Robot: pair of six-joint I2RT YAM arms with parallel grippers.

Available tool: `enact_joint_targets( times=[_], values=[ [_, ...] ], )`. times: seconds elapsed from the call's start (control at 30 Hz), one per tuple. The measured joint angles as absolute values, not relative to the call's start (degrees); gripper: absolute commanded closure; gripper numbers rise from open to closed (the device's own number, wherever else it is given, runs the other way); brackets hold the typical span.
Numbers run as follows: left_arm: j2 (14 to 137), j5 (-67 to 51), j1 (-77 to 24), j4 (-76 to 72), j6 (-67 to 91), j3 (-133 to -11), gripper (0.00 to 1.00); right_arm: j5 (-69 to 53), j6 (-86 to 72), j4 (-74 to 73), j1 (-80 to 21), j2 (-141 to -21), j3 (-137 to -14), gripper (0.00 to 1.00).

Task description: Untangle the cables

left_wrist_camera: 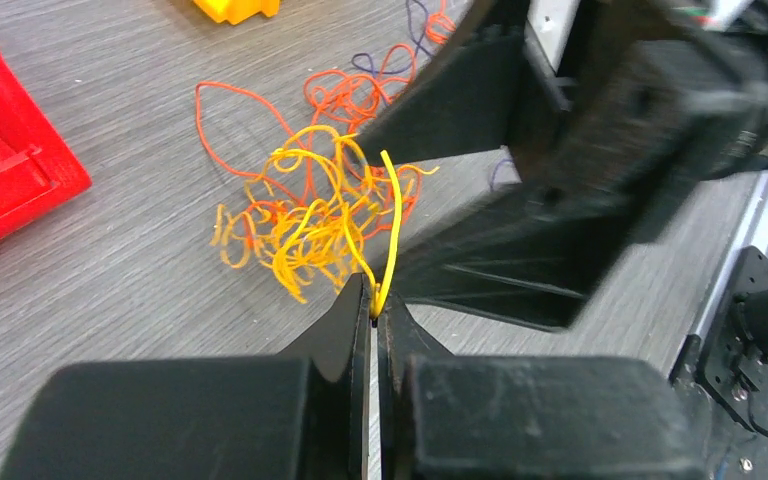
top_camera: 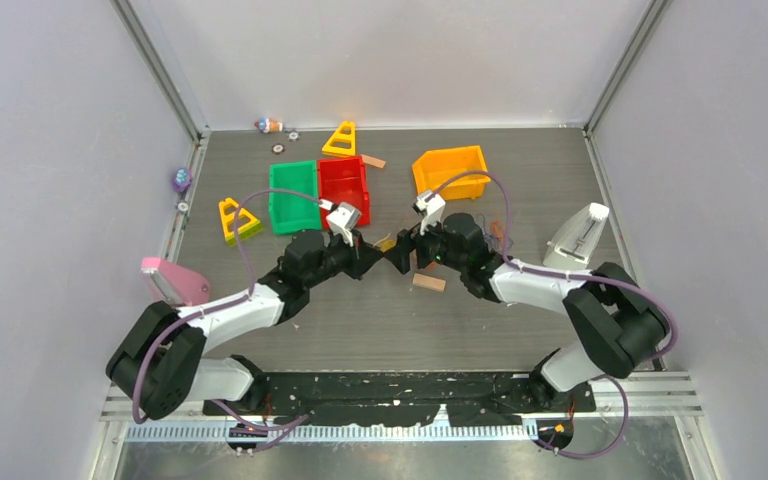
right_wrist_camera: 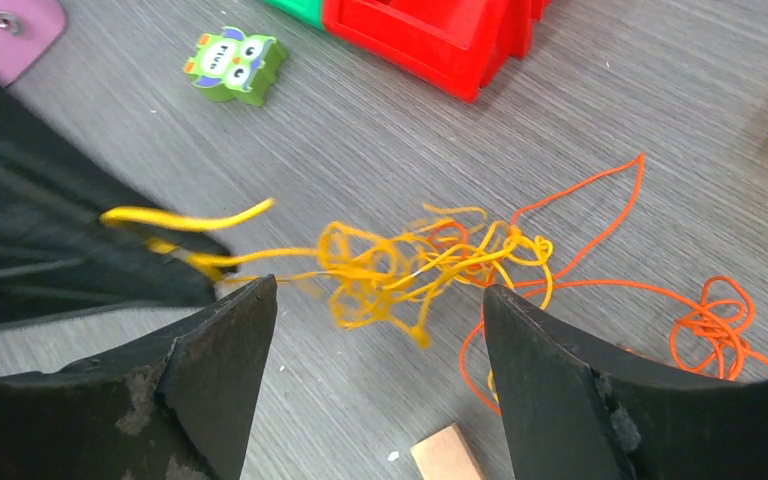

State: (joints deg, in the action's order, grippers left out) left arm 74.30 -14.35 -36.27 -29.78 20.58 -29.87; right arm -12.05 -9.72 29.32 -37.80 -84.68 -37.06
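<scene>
The cables are tangled over the grey table: a yellow clump (left_wrist_camera: 300, 225) (right_wrist_camera: 400, 265) hanging in the air from my left gripper, an orange cable (left_wrist_camera: 250, 110) (right_wrist_camera: 600, 285) looping out of it, and dark purple loops (left_wrist_camera: 415, 30) further back. My left gripper (left_wrist_camera: 375, 310) (top_camera: 385, 255) is shut on one yellow strand that rises from the clump. My right gripper (right_wrist_camera: 378, 286) (top_camera: 407, 250) faces it tip to tip, jaws wide open at the yellow clump and holding nothing. In the top view both grippers hide most of the tangle.
A wooden block (right_wrist_camera: 450, 455) (top_camera: 428, 283) lies by the right gripper. Green bin (top_camera: 293, 195), red bin (top_camera: 344, 185) and orange bin (top_camera: 450, 170) stand behind. Yellow triangles (top_camera: 237, 220), an owl toy (right_wrist_camera: 235, 65), a pink object (top_camera: 173, 280) and a white device (top_camera: 578, 238) sit around.
</scene>
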Motion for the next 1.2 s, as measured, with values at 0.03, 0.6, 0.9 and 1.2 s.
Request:
enact_joint_targets(
  times=[0.03,0.6,0.9,1.2],
  values=[
    [73.89,-14.46,-36.27,-30.26,20.56,-29.45,1.00,-11.88,-9.63,28.56,-37.85,-85.49,-37.89,0.21],
    [69.10,-12.01,-36.38,-34.30,20.78,-24.05,1.00,1.02,-12.93,19.81,-39.70,-91.33,-45.39,0.95],
    [57.93,19.73,-36.91,-27.57,24.21,-20.80,1.00,17.47,-21.15,10.28,-32.53,-90.65,-46.59,0.95],
    [59.79,24.34,-36.62,-27.16,22.26,-20.49,0.25,13.32,-21.71,12.38,-28.42,-87.59,-40.99,0.95]
  ],
)
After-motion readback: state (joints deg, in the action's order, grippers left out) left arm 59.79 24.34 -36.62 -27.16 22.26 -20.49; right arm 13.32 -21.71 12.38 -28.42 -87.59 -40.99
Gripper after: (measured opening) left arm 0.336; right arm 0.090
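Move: The loose yellow clump, still hanging from the left fingertips, lies about 2 cm ahead, 2 cm left and 3 cm below the open right hand; from the left hand it is some 4 cm ahead, 2 cm right and 4 cm lower. From the right hand, on the table about 10 cm below, the wooden block is some 5 cm back and 6 cm right, the red bin 16 cm ahead and 14 cm left, the orange-purple cables 5 cm ahead and 20 cm right. The right hand eases forward, left and down about 3 cm and closes on the yellow clump, then swings some 16 cm right and 5 cm forward while turning clockwise about 45 degrees, giving back a little at the end. The left hand, first keeping its pinch on the yellow end, draws slightly back and up, then pulls away left about 14 cm, turning counter-clockwise some 45 degrees, and starts to open at the end with nothing between its fingers. ##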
